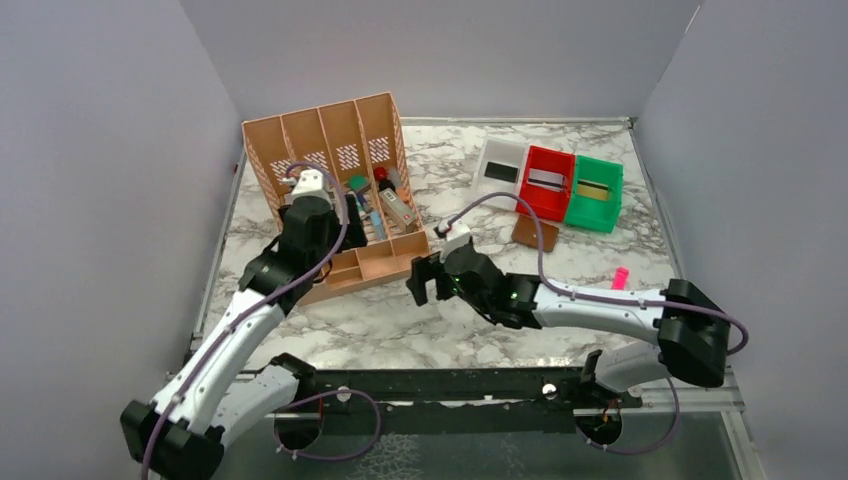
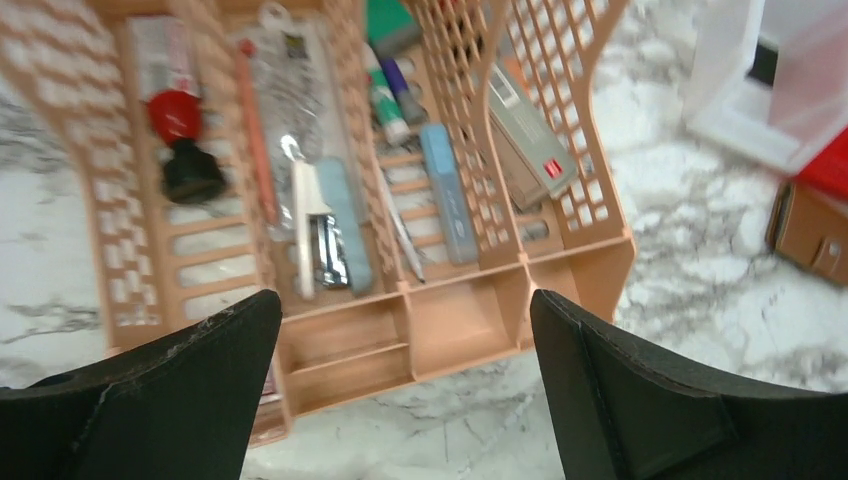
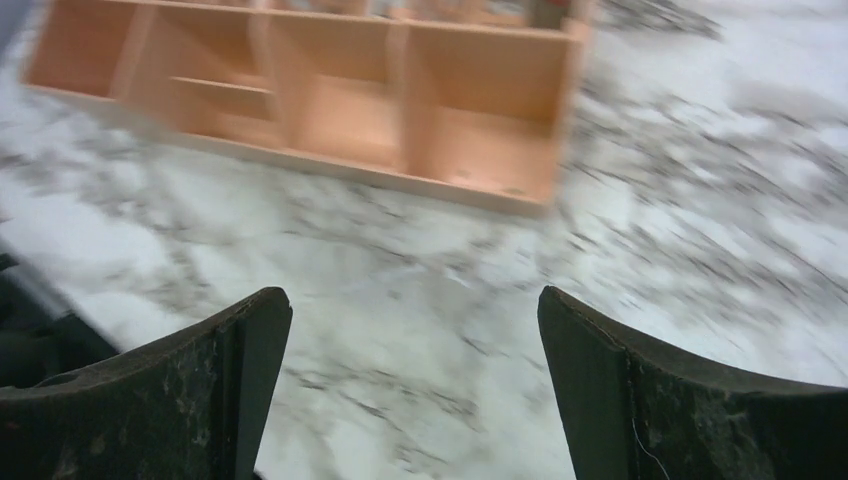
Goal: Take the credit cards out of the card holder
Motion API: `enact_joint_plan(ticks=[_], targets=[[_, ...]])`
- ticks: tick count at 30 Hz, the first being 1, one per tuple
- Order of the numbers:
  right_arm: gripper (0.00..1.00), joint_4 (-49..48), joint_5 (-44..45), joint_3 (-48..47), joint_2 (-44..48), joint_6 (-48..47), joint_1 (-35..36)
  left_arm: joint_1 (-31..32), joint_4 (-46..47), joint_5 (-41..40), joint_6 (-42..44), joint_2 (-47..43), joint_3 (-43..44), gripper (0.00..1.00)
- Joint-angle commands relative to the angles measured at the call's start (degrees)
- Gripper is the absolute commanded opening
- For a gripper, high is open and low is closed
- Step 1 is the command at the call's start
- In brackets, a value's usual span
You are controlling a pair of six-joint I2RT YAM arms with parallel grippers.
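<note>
The brown card holder (image 1: 535, 232) lies flat on the marble table in front of the red bin; its corner shows at the right edge of the left wrist view (image 2: 812, 232). Flat pieces that look like credit cards lie in the bins: a dark one (image 1: 500, 171) in the white bin, a grey one (image 1: 545, 181) in the red, one (image 1: 594, 190) in the green. My left gripper (image 1: 345, 228) (image 2: 405, 298) hangs open over the organizer's front, holding nothing. My right gripper (image 1: 428, 280) (image 3: 410, 300) is open and empty above bare marble, well left of the holder.
A peach desk organizer (image 1: 265, 160) (image 2: 610, 265) (image 3: 480, 190) full of pens and small tools stands at the back left. White (image 1: 487, 150), red (image 1: 560, 205) and green (image 1: 610, 170) bins line the back right. A small pink object (image 1: 620, 278) stands near the right arm.
</note>
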State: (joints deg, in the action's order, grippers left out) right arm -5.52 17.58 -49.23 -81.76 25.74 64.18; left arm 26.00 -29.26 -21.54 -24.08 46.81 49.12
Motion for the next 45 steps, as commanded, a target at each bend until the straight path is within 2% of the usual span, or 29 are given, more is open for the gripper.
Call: enact_joint_plan(ticks=[1,5,9,13,20,25,27,35,45], targets=[[0.99,10.37,18.15,6.45,7.37,7.36,-1.57,0.4,5.49,15.24,-0.09,11.23,2.18,0.99],[0.99,13.39,21.35,11.31,15.61,11.38,-1.97,3.26,6.69,15.86,-3.28,19.83,3.04,0.99],[0.99,18.33,24.98,14.23,22.19,15.83,-2.07,7.93,9.98,15.51,-5.9,23.87,2.76,0.99],[0.99,19.96,26.09,16.5,26.91,16.21,-2.04,8.45,14.02,16.31,-7.1,28.22,1.0,0.99],[0.99,21.56,25.83,17.5,28.75,17.4,-2.09,8.48,19.5,15.97,-8.19,33.75,-0.55,0.99],[0.99,23.01,25.18,17.0,26.9,18.92,-2.05,8.17,17.78,7.9,-8.6,36.55,-1.96,0.99],[0.99,22.99,25.1,17.0,26.23,19.28,-2.06,6.54,17.85,5.56,-7.54,37.03,-2.16,0.99],[0.99,21.82,23.82,17.14,24.67,19.26,-2.09,-4.48,17.0,6.61,-0.97,41.0,3.11,0.99],[0.99,21.81,23.31,17.83,24.63,19.7,-2.05,-10.28,17.32,7.47,1.59,48.57,10.21,0.99]])
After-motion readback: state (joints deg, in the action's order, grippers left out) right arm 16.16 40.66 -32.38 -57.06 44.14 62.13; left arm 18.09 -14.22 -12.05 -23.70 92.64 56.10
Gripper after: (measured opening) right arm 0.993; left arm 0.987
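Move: The organizer's front trays lie some 19 cm below the left gripper, about 4 cm ahead and 5 cm to its right. The small grey box inside the organizer stands about 10 cm beyond those trays and 4 cm farther right. The card holder is about 11 cm ahead of the right gripper, 22 cm to its right and 14 cm below; the red box lies around 11 cm beyond the holder, the white box 13 cm beyond it and 7 cm farther left. Bring the open left gripper down some 17 cm, swinging about 13 cm right and tipping the fingers 25 degrees lower, then bear forward and back left with the tips in the organizer's front trays, pushing against their rear wall. Meanwhile sweep the right gripper about 16 cm right, away from the organizer and towards the card holder, turning it some 30 degrees clockwise and opened wide, then ease it down a little and hold. ##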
